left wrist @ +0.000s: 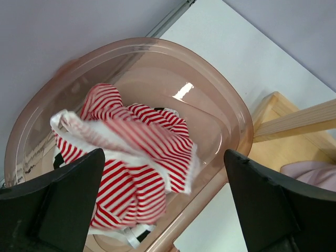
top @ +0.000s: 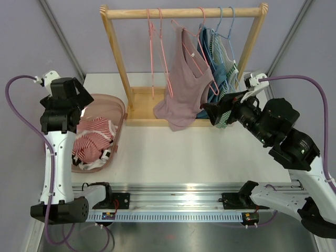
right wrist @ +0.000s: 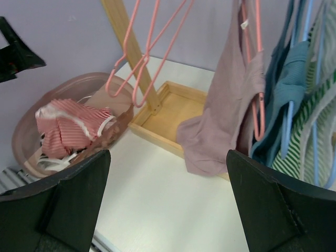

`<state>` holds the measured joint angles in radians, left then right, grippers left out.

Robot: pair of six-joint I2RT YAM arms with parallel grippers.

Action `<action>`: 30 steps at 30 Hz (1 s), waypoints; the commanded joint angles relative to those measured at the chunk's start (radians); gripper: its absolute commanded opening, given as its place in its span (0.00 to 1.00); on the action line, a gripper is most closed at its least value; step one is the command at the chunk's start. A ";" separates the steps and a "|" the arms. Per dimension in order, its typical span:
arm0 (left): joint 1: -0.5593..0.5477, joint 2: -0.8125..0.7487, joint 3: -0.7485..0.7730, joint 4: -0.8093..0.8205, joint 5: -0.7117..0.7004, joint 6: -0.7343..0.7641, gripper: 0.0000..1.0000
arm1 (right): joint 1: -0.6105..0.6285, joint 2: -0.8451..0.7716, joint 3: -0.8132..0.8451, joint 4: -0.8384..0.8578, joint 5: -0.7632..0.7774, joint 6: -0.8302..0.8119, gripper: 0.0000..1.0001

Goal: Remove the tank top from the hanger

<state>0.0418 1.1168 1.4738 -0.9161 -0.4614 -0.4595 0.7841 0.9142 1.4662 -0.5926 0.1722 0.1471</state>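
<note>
A mauve tank top (top: 184, 89) hangs on a pink hanger (top: 202, 58) from the wooden rack's rail (top: 184, 12); its hem drapes over the rack's base. In the right wrist view the tank top (right wrist: 231, 105) hangs at the upper right with the pink hanger (right wrist: 258, 105) showing at its armhole. My right gripper (top: 214, 113) is open just right of the tank top's hem, empty, with the table under its jaws (right wrist: 168, 199). My left gripper (top: 83, 104) is open above the pink basket, and a red-and-white striped garment (left wrist: 136, 157) lies below it.
The translucent pink basket (left wrist: 231, 105) stands at the table's left and holds the striped garment (top: 92, 139). Two empty pink hangers (top: 155, 52) hang left of the tank top. Teal and green-striped tops (top: 220, 63) hang on blue hangers to its right. The rack's wooden base (right wrist: 173, 107) lies behind.
</note>
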 commanded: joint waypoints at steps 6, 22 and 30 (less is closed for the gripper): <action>0.044 -0.006 -0.038 0.100 0.334 0.079 0.99 | 0.004 0.176 0.150 -0.095 0.271 -0.027 1.00; -0.351 -0.098 -0.340 0.169 0.436 0.107 0.99 | -0.192 0.466 0.419 -0.062 0.135 -0.109 0.81; -0.488 -0.084 -0.369 0.168 0.501 0.173 0.99 | -0.281 0.581 0.508 -0.013 -0.039 -0.176 0.66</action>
<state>-0.4324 1.0336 1.1099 -0.7773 -0.0048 -0.3336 0.5224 1.4605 1.9099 -0.6586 0.2329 0.0124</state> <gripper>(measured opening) 0.988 0.675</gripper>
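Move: The near shoulder of the mauve tank top on its pink hanger is about 19 cm ahead of my right hand, 1 cm to its right, roughly level. The blue top is 4 cm right of that shoulder, the green striped top some 7 cm right of it, both 2 cm farther out. The nearest empty pink hanger is 15 cm ahead and 15 cm left of my right hand. From my left hand the shoulder lies about 12 cm ahead, 47 cm right, 9 cm higher; the tray is straight below. I reach my right hand forward about 16 cm, nearly level, to the mauve top's hanger. The wrist swings clockwise and rolls right-side-up, and on the second half I narrow the fingers to about two-thirds open around the hanger's near arm. Meanwhile my empty left hand leaves the tray, going some 20 cm right and 10 cm down, turning about 50 degrees clockwise, fingers wide. ##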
